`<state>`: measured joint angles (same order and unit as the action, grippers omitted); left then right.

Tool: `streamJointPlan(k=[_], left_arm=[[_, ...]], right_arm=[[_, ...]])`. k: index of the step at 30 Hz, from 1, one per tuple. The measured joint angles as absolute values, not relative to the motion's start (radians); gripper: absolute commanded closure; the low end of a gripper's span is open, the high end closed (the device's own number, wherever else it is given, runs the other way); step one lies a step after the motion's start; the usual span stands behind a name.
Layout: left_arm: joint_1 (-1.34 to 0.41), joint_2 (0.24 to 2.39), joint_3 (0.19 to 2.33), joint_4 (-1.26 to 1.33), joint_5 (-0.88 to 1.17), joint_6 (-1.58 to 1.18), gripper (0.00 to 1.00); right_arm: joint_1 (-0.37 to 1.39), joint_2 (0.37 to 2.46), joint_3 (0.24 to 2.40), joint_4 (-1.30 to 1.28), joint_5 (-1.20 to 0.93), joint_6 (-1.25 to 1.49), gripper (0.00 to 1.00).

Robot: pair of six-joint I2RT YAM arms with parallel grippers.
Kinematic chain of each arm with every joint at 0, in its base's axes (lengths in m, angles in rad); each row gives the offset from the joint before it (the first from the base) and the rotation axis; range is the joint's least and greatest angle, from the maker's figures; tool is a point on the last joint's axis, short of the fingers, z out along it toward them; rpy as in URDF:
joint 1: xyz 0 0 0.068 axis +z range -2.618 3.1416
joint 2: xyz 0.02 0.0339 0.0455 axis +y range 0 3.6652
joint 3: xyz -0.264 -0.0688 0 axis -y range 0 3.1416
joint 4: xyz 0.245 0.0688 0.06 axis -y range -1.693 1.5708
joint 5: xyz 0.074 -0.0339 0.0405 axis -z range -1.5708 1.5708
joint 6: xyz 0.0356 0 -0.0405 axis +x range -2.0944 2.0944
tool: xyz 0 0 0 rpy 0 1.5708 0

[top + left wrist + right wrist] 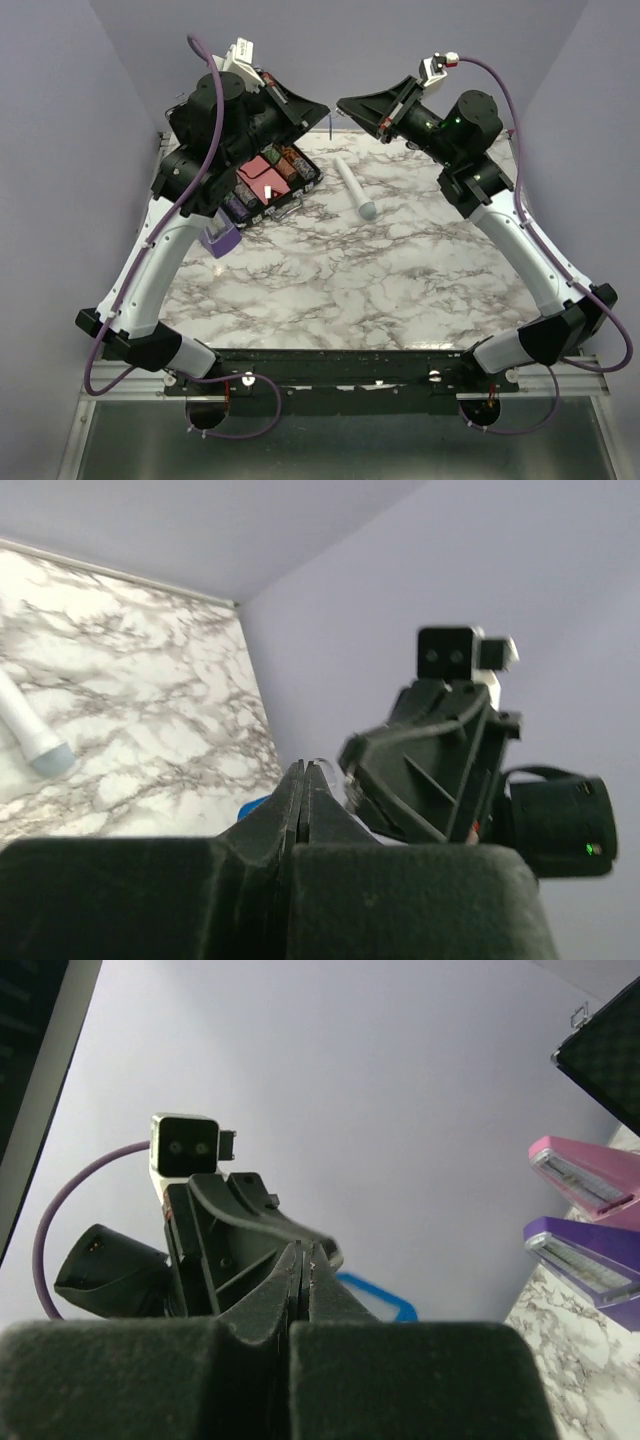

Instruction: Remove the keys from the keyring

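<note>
Both arms are raised over the back of the marble table (400, 270), their tips almost touching in mid-air. My left gripper (322, 108) is shut, its pads (297, 790) pressed flat together. The blue keyring (255, 806) hangs just beside and below those tips, and it is a blue loop (385, 1300) in the right wrist view. My right gripper (343, 102) is shut too. A sliver of bright metal, seemingly a key (313, 1260), shows between its fingertips. The rest of the keys is hidden by the fingers.
A white wand (355, 187) lies on the table behind centre. A black organiser case (270, 180) with pink and purple items sits at the back left under the left arm. A purple block (222, 238) stands near it.
</note>
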<state>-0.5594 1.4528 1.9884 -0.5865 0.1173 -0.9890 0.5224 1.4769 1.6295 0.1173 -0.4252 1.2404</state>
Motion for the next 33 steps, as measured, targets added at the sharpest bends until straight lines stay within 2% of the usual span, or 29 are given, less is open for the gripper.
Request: streamJointPlan(k=[6, 11, 19, 33], left_arm=[[-0.598, 1.453, 1.988, -0.608, -0.046, -1.014, 1.00], [-0.648, 1.456, 2.020, -0.631, -0.105, -1.014, 1.00], [-0.670, 1.454, 2.011, -0.628, -0.123, -0.988, 1.00], [-0.670, 1.425, 1.832, -0.690, -0.113, -0.781, 1.00]], right_arm=[[0.522, 1.420, 1.600, 0.085, -0.365, 1.240, 0.99], [0.522, 1.380, 1.598, 0.076, -0.347, 1.237, 0.99], [0.522, 1.340, 1.569, 0.027, -0.322, 1.219, 0.99], [0.522, 1.238, 1.563, -0.317, -0.215, 1.069, 0.99]])
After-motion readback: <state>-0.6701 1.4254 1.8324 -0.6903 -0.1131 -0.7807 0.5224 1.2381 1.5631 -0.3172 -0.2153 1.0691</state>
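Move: The left hand already pinches the split ring of the keyring, with the blue tag hanging so that the keyring's middle is about 3 cm below its fingertips. From the right hand's closed tips, the keyring is about 2 cm to the left and 3 cm below. The white microphone lies roughly 28 cm ahead of the left hand, 7 cm to its right and 50 cm lower; the open poker case is about 29 cm ahead, 18 cm to its left and equally low. The fingers stay shut on both hands as they part: the right draws off to its right about 6 cm and some 3 cm back, first rising 2 cm and then sinking to about 4 cm below its start, its tips dipping and swinging clockwise, with what looks like a key still in them. The left, still pinching the split ring, makes a small nudge forward and right and comes back, then sinks nearly 9 cm towards the table, its fingers tipping down about 20 degrees. ##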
